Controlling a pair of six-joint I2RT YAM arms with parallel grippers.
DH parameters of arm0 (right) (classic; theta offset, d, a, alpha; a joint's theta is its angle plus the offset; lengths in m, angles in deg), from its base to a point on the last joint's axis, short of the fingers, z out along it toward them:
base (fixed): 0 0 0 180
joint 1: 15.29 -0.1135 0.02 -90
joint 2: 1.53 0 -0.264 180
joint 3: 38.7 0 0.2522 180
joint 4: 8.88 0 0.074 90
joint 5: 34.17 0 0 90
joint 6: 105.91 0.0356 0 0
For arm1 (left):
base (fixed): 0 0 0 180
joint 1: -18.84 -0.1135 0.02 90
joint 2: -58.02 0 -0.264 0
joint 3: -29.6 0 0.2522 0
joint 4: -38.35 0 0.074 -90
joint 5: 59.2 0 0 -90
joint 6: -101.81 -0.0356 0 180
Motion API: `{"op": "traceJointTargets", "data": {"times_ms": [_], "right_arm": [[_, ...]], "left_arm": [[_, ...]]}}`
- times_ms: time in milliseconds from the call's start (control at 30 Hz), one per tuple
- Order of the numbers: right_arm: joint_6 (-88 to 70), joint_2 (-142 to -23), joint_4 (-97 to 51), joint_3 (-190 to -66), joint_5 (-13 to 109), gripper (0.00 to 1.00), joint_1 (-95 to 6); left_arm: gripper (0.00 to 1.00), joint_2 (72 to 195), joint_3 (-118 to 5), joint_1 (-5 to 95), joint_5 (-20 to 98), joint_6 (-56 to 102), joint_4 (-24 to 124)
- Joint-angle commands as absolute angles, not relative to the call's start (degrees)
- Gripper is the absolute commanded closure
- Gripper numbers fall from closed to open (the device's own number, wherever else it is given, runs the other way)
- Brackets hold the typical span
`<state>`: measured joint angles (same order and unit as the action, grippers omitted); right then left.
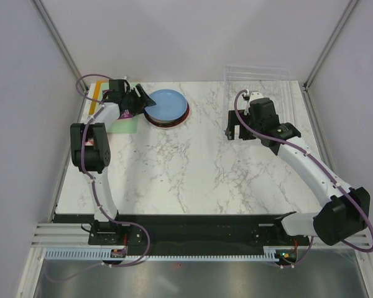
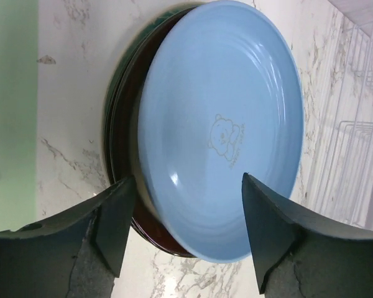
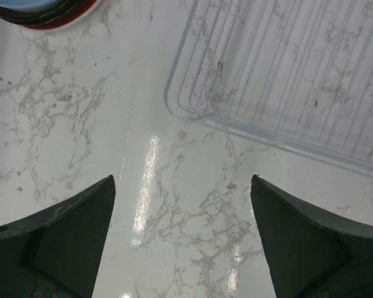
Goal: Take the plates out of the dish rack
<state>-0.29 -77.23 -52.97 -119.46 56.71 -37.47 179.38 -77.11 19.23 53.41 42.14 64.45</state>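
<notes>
A light blue plate [image 1: 166,103] [image 2: 224,124] lies on top of a stack of plates with a dark red rim [image 1: 168,123] [image 2: 120,124] at the table's back left. My left gripper [image 1: 140,99] [image 2: 188,180] is open, one finger on each side of the blue plate's near edge and just above it. The clear dish rack [image 1: 261,77] [image 3: 286,81] stands at the back right, and I see nothing standing in it. My right gripper [image 1: 235,127] [image 3: 183,180] hovers open over bare marble just in front of the rack's near left corner. The stack's rim [image 3: 43,15] shows at the far left of the right wrist view.
A green book [image 1: 121,122] [image 2: 12,112] with an orange strip [image 1: 96,93] lies at the left edge, right beside the plate stack and under my left arm. Grey walls and metal posts close in the table on three sides.
</notes>
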Motion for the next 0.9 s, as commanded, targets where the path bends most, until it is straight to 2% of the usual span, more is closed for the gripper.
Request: {"op": "traceJointTargets", "data": {"times_ms": [0,133,300,333,433,700,867], "right_arm": [[-0.18,-75.63,-51.03,-118.91,56.18,0.04,-37.53],[0.00,-74.92,-50.86,-118.20,56.18,0.04,-37.53],[0.09,-73.43,-50.86,-117.59,56.97,0.03,-37.53],[0.09,-73.08,-50.86,-117.50,57.15,0.02,-37.53],[0.00,-71.50,-51.03,-116.97,58.55,0.02,-37.44],[-2.46,-65.61,-50.86,-113.55,67.50,0.02,-37.53],[-4.04,-61.66,-49.01,-109.95,73.84,0.02,-37.44]], "left_arm": [[0.20,177.91,-76.62,19.11,52.07,39.68,65.38],[0.14,175.28,-74.34,19.11,49.70,38.62,66.52],[0.11,170.27,-70.92,19.11,45.57,36.95,68.54],[0.04,167.82,-70.12,19.20,44.43,36.60,68.72],[0.04,163.42,-66.70,19.28,42.76,35.64,68.72],[0.00,141.82,-55.64,22.09,43.10,33.35,69.51],[0.00,127.65,-48.51,28.24,38.98,29.84,69.77]]}}
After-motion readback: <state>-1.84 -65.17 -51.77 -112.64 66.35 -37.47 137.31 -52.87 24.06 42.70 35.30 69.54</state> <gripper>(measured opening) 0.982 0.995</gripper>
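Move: The empty blue plate, top of the stack, has its middle roughly 8 cm right of the left hand, 1 cm ahead and 2 cm below; its left rim is still between the part-open fingers. The green mat is about 11 cm left, level ahead, 6 cm lower, with the book on it about 12 cm left and 1 cm ahead. From the open right hand the plate is some 21 cm ahead, 24 cm left, 13 cm down; the emptied dish rack is about 18 cm ahead, 12 cm right, 10 cm down. The left fingers come clear of the blue plate's left rim as they spread fully open, and the hand draws back off the stack, level at first with a small bow to the left, then climbing ever faster: about 14 cm back and 14 cm up, fingertips tipping up. The right hand, open and empty, eases some 4 cm right, slightly up and back. ##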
